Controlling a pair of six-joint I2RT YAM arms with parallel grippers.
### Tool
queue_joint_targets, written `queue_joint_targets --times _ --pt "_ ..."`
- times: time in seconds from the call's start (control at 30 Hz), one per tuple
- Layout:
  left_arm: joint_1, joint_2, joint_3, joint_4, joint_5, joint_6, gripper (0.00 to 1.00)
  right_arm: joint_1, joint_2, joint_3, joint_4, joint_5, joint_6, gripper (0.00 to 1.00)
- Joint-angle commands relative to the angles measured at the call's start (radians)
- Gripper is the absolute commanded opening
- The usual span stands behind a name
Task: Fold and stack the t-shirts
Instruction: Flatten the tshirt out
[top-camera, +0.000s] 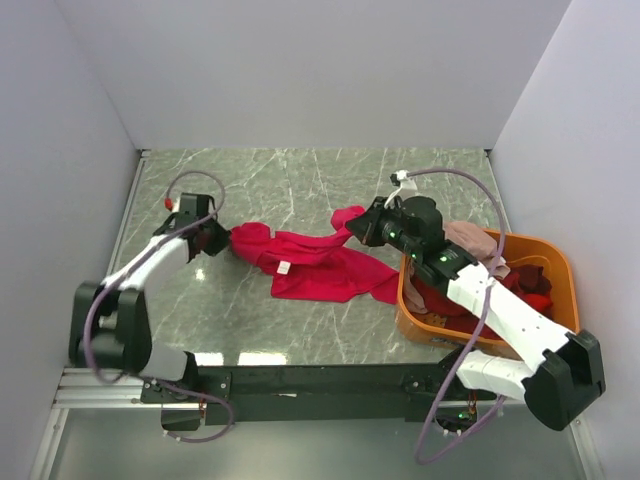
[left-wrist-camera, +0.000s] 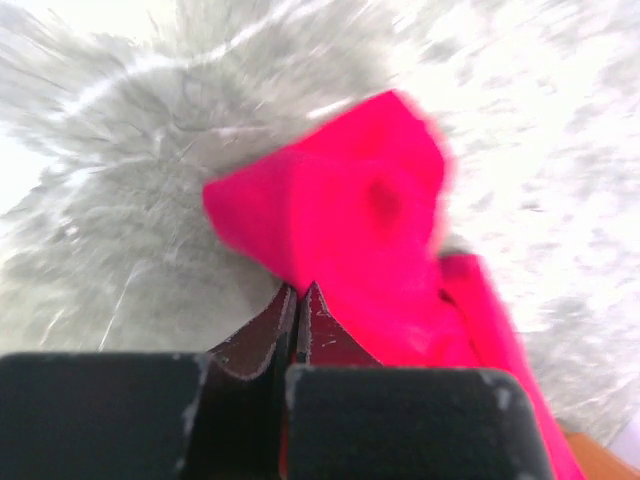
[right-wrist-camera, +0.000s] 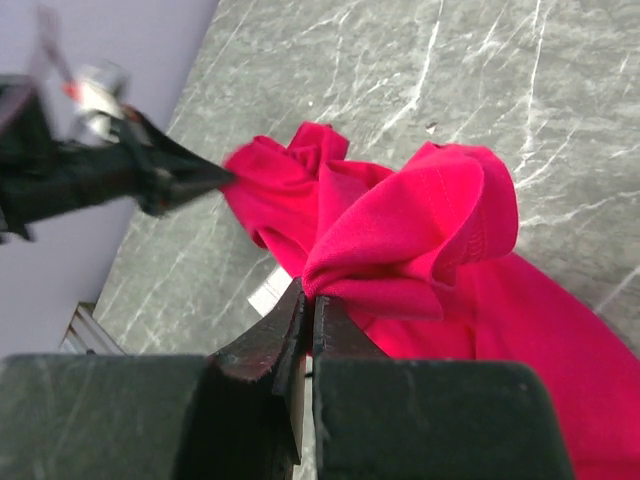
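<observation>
A bright crimson-pink t-shirt (top-camera: 320, 262) lies crumpled across the middle of the marble table, its small white neck label (top-camera: 284, 268) facing up. My left gripper (top-camera: 228, 240) is shut on the shirt's left end; in the left wrist view the cloth (left-wrist-camera: 360, 220) bunches right at the closed tips (left-wrist-camera: 300, 290). My right gripper (top-camera: 355, 228) is shut on a raised fold at the shirt's right end, and the cloth (right-wrist-camera: 420, 220) billows from its tips (right-wrist-camera: 308, 290). The right wrist view also takes in the left gripper (right-wrist-camera: 215, 178) and the label (right-wrist-camera: 268, 292).
An orange plastic basket (top-camera: 560, 270) stands at the right under my right arm, holding a dark red t-shirt (top-camera: 535, 300) and a pale pink one (top-camera: 470, 240). White walls close in the table on the left, back and right.
</observation>
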Motion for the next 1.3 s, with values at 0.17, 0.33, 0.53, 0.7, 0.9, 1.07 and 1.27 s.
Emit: queue_joint_targets --times 0.17,0.33,0.53,0.7,0.9,1.07,1.27 --pt "-0.010 -0.545 0.137 -0.208 -0.236 0.035 0.01 -0.001 -0.253 0.196 -0.175 -0.081 -0.076 0.00" --pt "-0.011 -0.748 0.284 -0.247 -0.197 0.069 0.01 0.005 -0.362 0.304 -0.163 -0.161 -0.075 0.00" --pt "-0.013 -0.672 0.426 -0.178 -0.135 0.118 0.01 0.003 -0.290 0.476 -0.161 -0.009 -0.087 0.00" --pt "-0.008 -0.456 0.599 -0.193 -0.310 0.159 0.01 -0.041 -0.048 0.695 -0.204 0.123 -0.138 0.00" --pt "0.082 -0.137 0.844 -0.149 -0.203 0.259 0.01 -0.159 0.341 0.966 -0.174 -0.038 -0.121 0.00" --pt "0.121 0.072 1.131 -0.145 -0.149 0.331 0.01 -0.217 0.625 1.366 -0.266 -0.104 -0.069 0.00" --pt "0.121 0.238 1.574 -0.213 -0.118 0.452 0.01 -0.224 0.714 1.621 -0.220 -0.161 -0.036 0.00"
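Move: Both grippers already hold the red t-shirt. The open table beyond it, where it is being taken, centres about 14 cm ahead and 20 to the right of the left gripper, 5 below; from the right gripper it is 17 ahead, 8 left and 20 down. The t-shirt's crumpled body lies about 6 cm back and 20 right of the left gripper. The orange bin sits roughly 10 back, 31 right and 14 below the right gripper. Keep both grippers shut on the t-shirt and whip them up together, roughly 40 cm left and 30 cm right, drawing back about 10 cm as the fingers tip upward. Then swing both forward past their starting places towards the table's far side, some 25 to 30 cm, dipping a little before rising again, with the left gripper edging left to spread the cloth. ##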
